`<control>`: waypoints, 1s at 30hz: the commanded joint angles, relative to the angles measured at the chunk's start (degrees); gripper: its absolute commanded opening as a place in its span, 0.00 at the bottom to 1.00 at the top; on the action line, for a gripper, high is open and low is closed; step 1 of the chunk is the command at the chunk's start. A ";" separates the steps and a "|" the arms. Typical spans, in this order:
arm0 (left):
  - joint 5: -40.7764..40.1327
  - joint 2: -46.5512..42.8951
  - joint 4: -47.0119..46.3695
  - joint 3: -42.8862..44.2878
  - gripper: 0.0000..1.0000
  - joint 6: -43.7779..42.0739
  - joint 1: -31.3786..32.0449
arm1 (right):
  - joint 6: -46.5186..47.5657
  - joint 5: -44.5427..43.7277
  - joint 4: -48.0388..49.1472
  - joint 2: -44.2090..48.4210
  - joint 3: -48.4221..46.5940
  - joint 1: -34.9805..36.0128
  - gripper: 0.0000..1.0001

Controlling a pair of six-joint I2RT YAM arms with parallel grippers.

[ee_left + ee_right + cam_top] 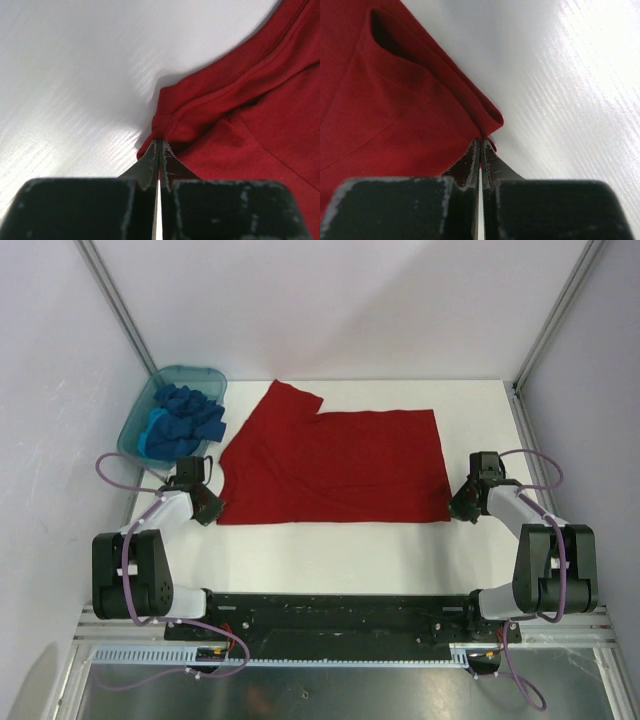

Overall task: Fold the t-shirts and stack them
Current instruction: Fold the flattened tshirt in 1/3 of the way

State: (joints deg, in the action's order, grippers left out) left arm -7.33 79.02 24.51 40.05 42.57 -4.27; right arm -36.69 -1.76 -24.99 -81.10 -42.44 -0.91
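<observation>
A large bright red t-shirt (pixel 335 468) lies flat in the middle of the white table, one sleeve pointing to the far left. My left gripper (pixel 213 512) is shut on the shirt's near left corner; the left wrist view shows the red t-shirt (pixel 240 110) bunched at the left gripper (pixel 160 142) tips. My right gripper (pixel 457 508) is shut on the near right corner, where the red t-shirt (pixel 395 100) fold is pinched at the right gripper (pixel 480 141) tips. Crumpled blue t-shirts (pixel 185 417) fill a tub.
A translucent teal tub (pixel 142 412) stands at the far left corner of the table (pixel 340 560). Metal frame posts (pixel 115 305) rise at both far corners, with white walls around. The arms' base rail (pixel 340 610) runs along the near edge.
</observation>
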 commanded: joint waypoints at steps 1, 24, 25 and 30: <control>-2.29 -2.06 -1.33 0.69 0.00 -0.33 -0.52 | 2.05 -1.51 -0.29 1.35 -0.40 -1.56 0.00; 6.67 -5.14 -0.70 -1.00 0.40 -4.72 1.09 | 2.85 -4.15 -2.31 0.13 -2.13 0.03 0.00; 6.56 -5.25 -0.74 -1.15 0.41 -4.70 1.54 | 2.85 -4.10 -2.28 -0.04 -2.17 0.03 0.00; 5.58 -5.54 -0.61 -2.38 0.42 -4.57 3.23 | 2.77 -3.96 -1.96 -0.56 -2.13 0.18 0.00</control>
State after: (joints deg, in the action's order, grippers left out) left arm -1.76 75.18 24.53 38.76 38.96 -2.26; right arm -34.24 -4.36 -27.38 -81.14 -42.76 -1.10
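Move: The red t-shirt's near left corner lies right at the left hand's shut fingertips, about 1 cm to the right and 1 cm below; the basket of blue shirts stands roughly 22 cm farther out and 11 cm to the left. The right hand already holds the shirt's near right corner between its pads, with the shirt's far right corner some 26 cm ahead and 5 cm to the left of that hand. The left hand, fingers still shut at the shirt's near left corner, first shifts about 1 cm left and up, then opens a little under halfway and swings right some 3.5 cm at that low height, its wrist turning slightly clockwise, so that the spread fingers come over the corner's folded edge. Meanwhile the right hand keeps its pinch on the other near corner and draws it right and a little back, about 1.5 cm, before easing slightly back left and holding there. ##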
